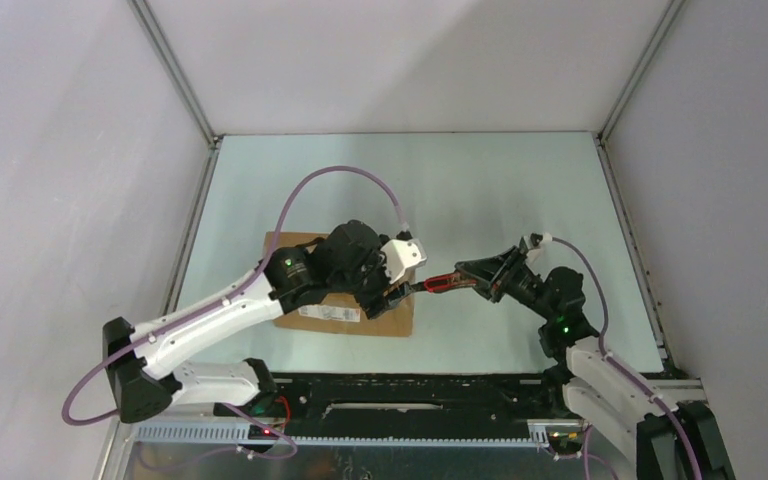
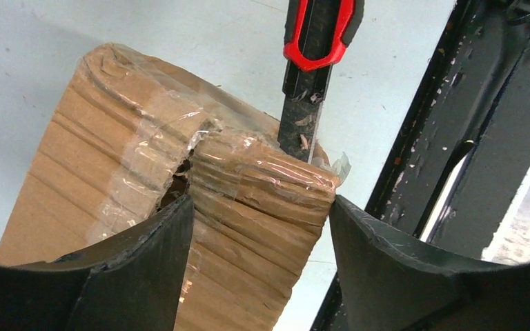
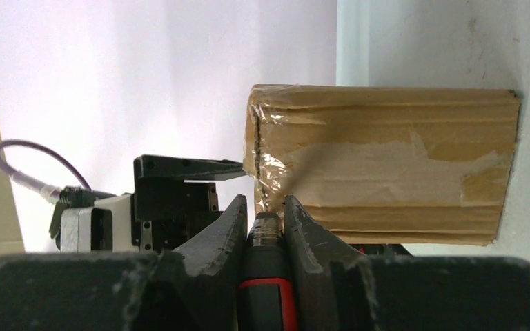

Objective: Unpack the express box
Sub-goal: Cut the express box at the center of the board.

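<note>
The express box (image 1: 332, 312), brown cardboard with a white label, lies flat on the pale table; my left arm covers most of it. My left gripper (image 2: 262, 207) is open. Its fingers (image 2: 145, 262) straddle the box's taped end (image 2: 262, 186) beside a torn seam, and the right fingertip is at the box's corner. My right gripper (image 3: 263, 207) is shut on a red and black utility knife (image 3: 266, 296). The knife (image 1: 443, 283) points left. Its blade (image 2: 297, 124) meets the crumpled tape at the box end (image 3: 386, 165).
A black rail (image 1: 410, 392) runs along the near edge in front of the box. Grey enclosure walls (image 1: 60, 150) and metal frame posts bound the table on three sides. A purple cable (image 1: 330, 180) loops above the left wrist.
</note>
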`<action>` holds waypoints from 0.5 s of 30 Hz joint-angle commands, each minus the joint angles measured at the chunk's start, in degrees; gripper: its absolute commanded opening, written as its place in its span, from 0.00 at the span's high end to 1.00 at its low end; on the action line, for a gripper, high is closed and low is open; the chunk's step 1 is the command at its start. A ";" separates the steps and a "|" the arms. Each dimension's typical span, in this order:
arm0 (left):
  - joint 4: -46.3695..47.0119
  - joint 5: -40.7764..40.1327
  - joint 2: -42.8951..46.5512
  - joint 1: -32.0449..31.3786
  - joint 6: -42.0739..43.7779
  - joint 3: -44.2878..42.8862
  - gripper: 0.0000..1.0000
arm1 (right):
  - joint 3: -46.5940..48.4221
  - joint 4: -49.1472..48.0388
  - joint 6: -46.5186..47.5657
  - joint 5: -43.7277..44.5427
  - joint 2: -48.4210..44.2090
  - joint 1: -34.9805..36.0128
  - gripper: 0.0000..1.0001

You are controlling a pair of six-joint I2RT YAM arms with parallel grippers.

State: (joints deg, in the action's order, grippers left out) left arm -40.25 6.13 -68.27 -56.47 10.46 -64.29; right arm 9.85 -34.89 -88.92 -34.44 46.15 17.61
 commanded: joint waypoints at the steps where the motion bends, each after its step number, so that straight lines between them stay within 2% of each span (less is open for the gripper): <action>1: 0.67 -1.41 0.96 -2.70 1.42 3.64 0.29 | -2.39 -14.17 -7.42 1.07 3.56 2.51 1.00; 8: 4.51 -3.43 2.13 -5.24 2.67 5.24 0.37 | -3.69 -9.24 -7.93 13.05 0.07 10.87 1.00; 11: 5.06 -3.94 2.69 -5.58 3.28 5.91 0.44 | -5.11 -4.47 -8.47 15.78 -4.64 9.81 1.00; 15: 6.57 -5.20 4.22 -5.82 3.27 7.86 0.59 | -3.15 9.48 -3.12 16.27 -13.57 5.77 1.00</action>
State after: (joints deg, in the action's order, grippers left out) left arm -35.81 1.23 -64.58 -61.73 14.46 -59.90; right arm 4.40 -34.20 -95.07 -19.64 39.57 25.52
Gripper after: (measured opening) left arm 0.479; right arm 0.256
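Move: The left hand's part-open fingers straddle the taped end flap on top of the express box, its middle about 1 cm below the hand point; the box's middle lies some 10 cm left, 5 cm ahead and 9 cm below. The knife blade is about 4 cm to this hand's right, level fore and aft and about 1 cm below. From the right hand, already holding the knife, the flap is roughly 13 cm left, 2 cm back and 1 cm below. The left fingers close by about a quarter of their full range on the flap by the cut, the near finger keeping at its near edge, while the hand eases about 1 cm back and its tips tilt outward some 5 to 10 degrees. Keeping its grip on the knife with the blade in the box's end, the right hand dips about 1.5 cm while pushing roughly 1 cm left towards the box, then draws back right by as much, staying a little lower and turning some 5 degrees clockwise. ##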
